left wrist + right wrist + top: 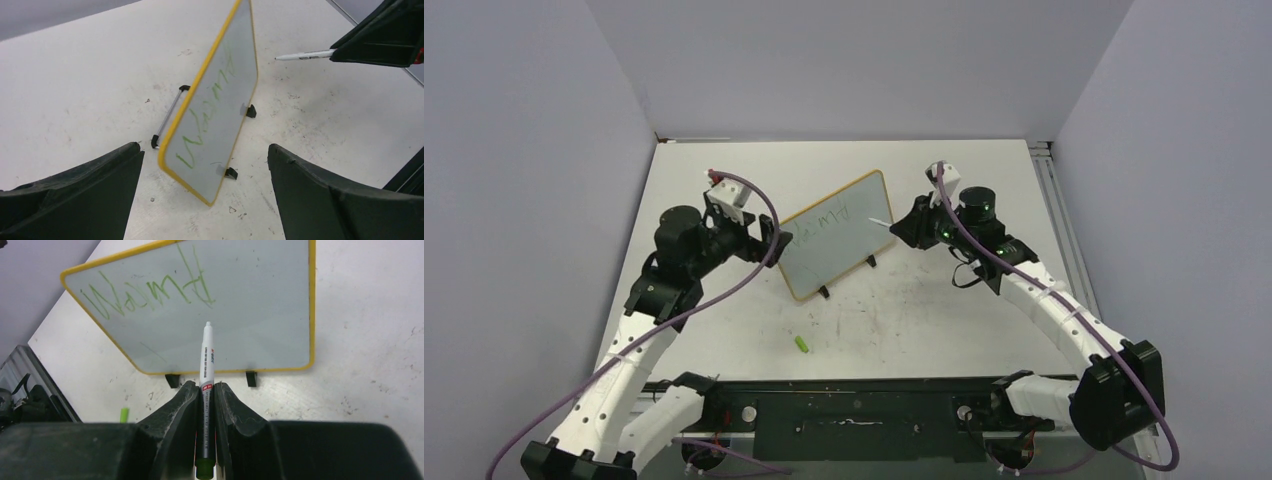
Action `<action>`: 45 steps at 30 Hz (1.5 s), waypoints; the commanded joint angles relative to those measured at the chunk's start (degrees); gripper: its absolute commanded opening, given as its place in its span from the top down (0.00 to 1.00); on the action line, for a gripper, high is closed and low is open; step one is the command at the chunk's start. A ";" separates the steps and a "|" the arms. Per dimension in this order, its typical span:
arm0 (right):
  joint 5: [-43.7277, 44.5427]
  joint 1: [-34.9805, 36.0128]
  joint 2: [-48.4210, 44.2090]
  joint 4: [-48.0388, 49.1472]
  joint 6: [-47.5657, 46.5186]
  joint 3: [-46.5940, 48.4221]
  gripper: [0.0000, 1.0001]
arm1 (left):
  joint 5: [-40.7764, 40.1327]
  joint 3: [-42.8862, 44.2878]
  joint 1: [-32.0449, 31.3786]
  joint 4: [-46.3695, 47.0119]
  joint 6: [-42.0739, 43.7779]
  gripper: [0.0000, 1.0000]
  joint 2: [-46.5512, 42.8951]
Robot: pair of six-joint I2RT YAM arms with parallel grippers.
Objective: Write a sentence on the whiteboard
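The whiteboard [844, 245] stands tilted on black feet at mid-table, its frame yellow. A line of green handwriting, the sentence [822, 222], crosses its upper part [145, 292]. My right gripper [205, 386] is shut on a white marker [206, 357] whose tip points at the board's blank area below the writing. In the left wrist view the marker [305, 55] tip stops a little short of the whiteboard [222, 120]. My left gripper [204, 150] is open wide, its fingers either side of the board's left end without touching it.
A small green marker cap [803, 344] lies on the table in front of the board, also visible as the cap [124, 415] left of the right fingers. Grey walls enclose the table on three sides. A metal rail [1052, 200] runs along the right edge.
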 commanded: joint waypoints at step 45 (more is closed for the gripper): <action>1.08 2.69 15.33 22.97 -1.27 4.42 0.95 | 16.66 -0.73 13.89 0.67 -2.45 0.65 13.41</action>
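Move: The right hand holds the pen, and the last green letter on the board is some 9 cm ahead, 11 cm left and 3 cm lower; the board's top right corner is about 15 cm ahead and 4 cm left at hand height, the right clip 2 cm back, 6 cm left and 17 cm below. The open left hand has the board's top left corner roughly 6 cm ahead, 1 cm left and 9 cm below, with the left clip 7 cm back, 10 cm right and 22 cm below. The right hand keeps its grip on the pen and carries it about 6 cm forward and 4 to 5 cm left, dipping and then rising most of the way back as it slows, until the tip meets the board at the upper part of the last letter's right stroke. The left hand, after a short jog forward and left, sinks about 8 cm, tips some 20 degrees downward and partly closes its wide-open fingers around the board's left edge. ##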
